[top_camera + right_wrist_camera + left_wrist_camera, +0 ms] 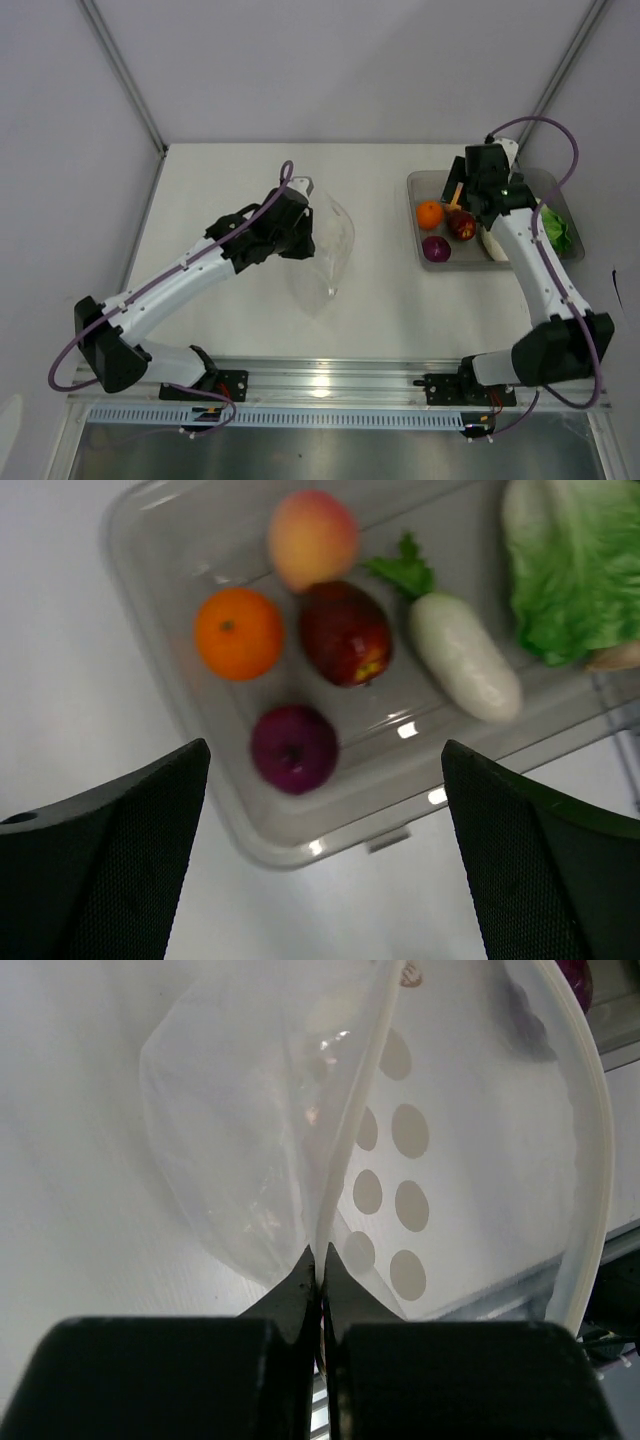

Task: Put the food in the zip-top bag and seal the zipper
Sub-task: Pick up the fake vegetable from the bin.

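The zip-top bag [330,250] stands open-mouthed at mid-table. My left gripper [306,238] is shut on its edge; in the left wrist view the fingertips [320,1255] pinch the white zipper [350,1130] strip of the bag [240,1130]. My right gripper [464,203] hangs open over the tray [415,185], with nothing between its fingers [325,750]. In the tray lie the food pieces: an orange [238,633], a peach [312,538], a dark red fruit [345,632], a purple fruit [293,747], a white radish [465,655], a cabbage [570,570] and a beige piece [615,658].
The rigid clear tray [330,832] sits at the table's right, its near rim just below my right fingers. Grey walls close in the table's back and sides. The arms' bases and a metal rail [330,385] run along the near edge.
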Robot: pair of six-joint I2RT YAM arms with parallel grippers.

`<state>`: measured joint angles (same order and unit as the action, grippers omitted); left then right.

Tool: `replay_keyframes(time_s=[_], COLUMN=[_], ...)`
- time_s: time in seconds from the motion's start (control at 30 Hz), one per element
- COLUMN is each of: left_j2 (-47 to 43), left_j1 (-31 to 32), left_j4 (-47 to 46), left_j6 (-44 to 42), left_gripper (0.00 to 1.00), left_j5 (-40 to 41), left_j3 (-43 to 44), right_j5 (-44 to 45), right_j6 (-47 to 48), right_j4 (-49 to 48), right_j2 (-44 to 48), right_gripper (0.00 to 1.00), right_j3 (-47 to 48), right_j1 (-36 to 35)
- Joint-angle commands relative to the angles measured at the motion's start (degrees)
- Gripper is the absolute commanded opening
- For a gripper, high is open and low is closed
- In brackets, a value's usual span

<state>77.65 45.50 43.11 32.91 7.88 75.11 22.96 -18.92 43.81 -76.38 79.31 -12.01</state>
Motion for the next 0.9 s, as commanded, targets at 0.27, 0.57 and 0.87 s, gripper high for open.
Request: replay_keyframes(time_s=[0.27, 0.57, 0.87], left_j2=[-7.95, -5.58, -1.18], left_j1=[-0.32, -0.32, -0.41], left_j4=[0.21, -1.80, -2.07], left_j6=[3.04, 1.82, 1.20], left_gripper=[0.01, 0.01, 0.01], left_j5=[4.77, 0.74, -1.46], left_j3=[-5.85, -5.94, -4.54], right_j5=[20.54, 29.41, 29.24], right_j6=[19.96, 26.12, 25.60], right_j4=[-10.40, -11.29, -15.06], right_j2=[-20.64, -36.46, -41.57], right_gripper=[0.99, 0.99, 0.99], right_j3=[8.22, 16.84, 14.48], right_j1=[13.40, 15.09, 17.98])
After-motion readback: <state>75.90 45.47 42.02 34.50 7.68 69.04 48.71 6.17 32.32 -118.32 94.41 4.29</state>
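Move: The lettuce I'm after lies in the bin about 28 cm to the right of my right hand, some 6 cm farther out and 20 cm below it. On the way, at nearly the same depth, the apple sits roughly 7 cm right and 8 cm ahead of this hand, and the white radish about 17 cm right and 3 cm ahead. From my left hand, which already holds the bag, the lettuce is some 63 cm right, 17 cm ahead and 17 cm down. With my empty right gripper kept wide open, I sweep about 19 cm right over the bin, sinking some 13 cm and reaching about 9 cm forward towards the lettuce. The wrist turns nearly 50 degrees, rolling its left side down and swinging the fingers to point right and down. My left hand keeps its pinch on the bag's rim, drifting a little left, then sinking about 3 cm. ##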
